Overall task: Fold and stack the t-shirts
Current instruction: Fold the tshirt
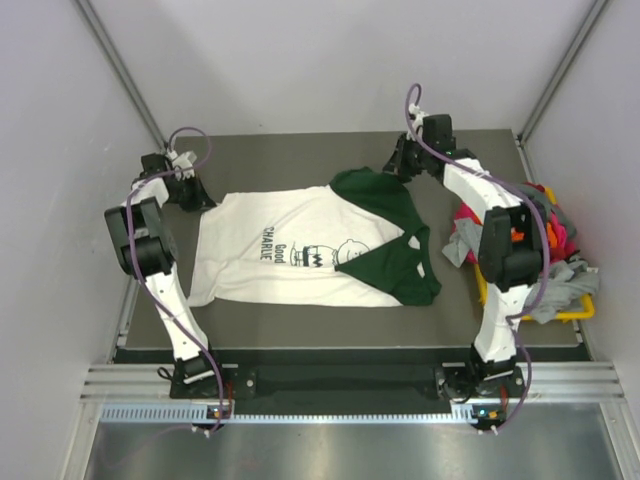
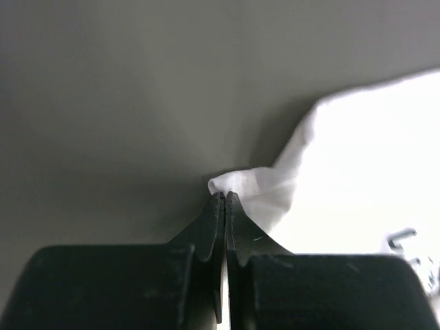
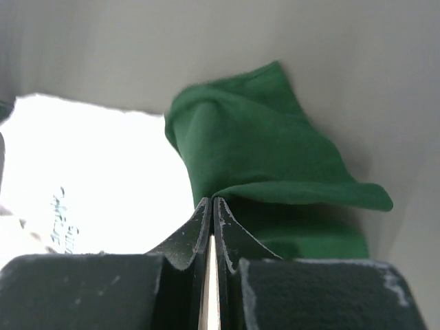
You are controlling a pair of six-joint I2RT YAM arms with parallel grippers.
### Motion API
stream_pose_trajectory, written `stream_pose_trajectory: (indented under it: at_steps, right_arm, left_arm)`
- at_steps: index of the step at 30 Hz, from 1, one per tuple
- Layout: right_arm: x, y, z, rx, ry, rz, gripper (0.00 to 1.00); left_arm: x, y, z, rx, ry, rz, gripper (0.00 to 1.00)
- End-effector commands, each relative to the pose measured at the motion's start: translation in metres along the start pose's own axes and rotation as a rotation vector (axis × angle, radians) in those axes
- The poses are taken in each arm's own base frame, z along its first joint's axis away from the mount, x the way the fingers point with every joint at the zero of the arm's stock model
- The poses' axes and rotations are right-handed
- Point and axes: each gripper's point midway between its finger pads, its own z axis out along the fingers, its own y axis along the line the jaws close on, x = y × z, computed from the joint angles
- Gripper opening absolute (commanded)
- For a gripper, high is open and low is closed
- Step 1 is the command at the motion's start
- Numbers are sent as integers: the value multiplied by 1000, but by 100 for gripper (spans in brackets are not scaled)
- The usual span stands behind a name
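A white t-shirt (image 1: 290,250) with a black cartoon print, lettering and dark green sleeves (image 1: 375,200) lies spread flat on the dark table. At its far left corner my left gripper (image 1: 197,200) is shut on a pinch of white cloth (image 2: 237,182), seen in the left wrist view at the closed tips of that gripper (image 2: 225,195). My right gripper (image 1: 398,165) is at the far green sleeve (image 3: 261,151). Its tips (image 3: 212,201) are closed on the sleeve's folded edge, with the white body (image 3: 89,172) to the left.
A yellow bin (image 1: 580,313) stands at the table's right edge, heaped with more t-shirts (image 1: 540,235) in grey, red, pink and orange. Some grey cloth hangs over its rim. White walls close in the left, back and right sides.
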Motion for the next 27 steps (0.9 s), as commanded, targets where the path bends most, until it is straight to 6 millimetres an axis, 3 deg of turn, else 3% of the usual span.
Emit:
stream_pose_trajectory:
  at_steps: [1,4,7,8,10,11,13,14,16,17,22,27]
  right_arm:
    - [-5,28,-46,-33,-27,-84,0]
    - [30,31,-69,-24,21,-89,0]
    - [69,29,-91,-10,74,-70,0]
    - [94,21,-95,12,120,-52,0]
    - [103,25,-115,21,107,-41,0]
    - [126,18,-120,48,141,-25,0]
    - [133,20,-135,60,115,-10,0]
    - [153,14,-139,80,147,11,0]
    - [162,15,-146,82,134,45,0]
    - [178,11,-147,90,158,63,0]
    - [194,14,-150,81,149,116,0]
    - [183,16,-160,121,132,109,0]
  left_arm:
    - [-20,-32,-50,80,-84,49,0]
    - [-28,-33,-84,70,-164,95,0]
    - [-14,-35,-99,38,-156,165,0]
    - [0,-31,-99,23,-131,196,0]
    - [7,-34,-108,-2,-127,237,0]
    - [19,-31,-106,-11,-104,261,0]
    - [25,-23,-106,-48,-94,288,0]
    - [30,-19,-104,-57,-81,300,0]
    - [36,-11,-98,-75,-60,301,0]
    - [36,-8,-97,-82,-56,302,0]
    - [35,0,-89,-87,-48,307,0]
    - [21,0,-96,-114,-77,333,0]
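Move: Both hands already pinch the t-shirt's far side. From the right hand, which grips the far green sleeve, the near folded sleeve lies about 23 cm back, level sideways and 13 below; the neck opening is some 12 back, 7 right, and the printed figure 14 back, 20 left. The left hand, on the far hem corner, has the hem edge it folds over some 9 cm back, 2 left, slightly below; the printed figure is about 13 back, 31 right. Both hands keep their pinch on the cloth and fold the far side inward. The right sweeps the green sleeve about 25 cm back over the shirt towards the near sleeve, drifting 5 cm right and sinking 7, fingers tipping more downward. The left carries its hem corner some 9 cm back along the hem, arching up about 7 cm, then dropping to 3 above its start. ##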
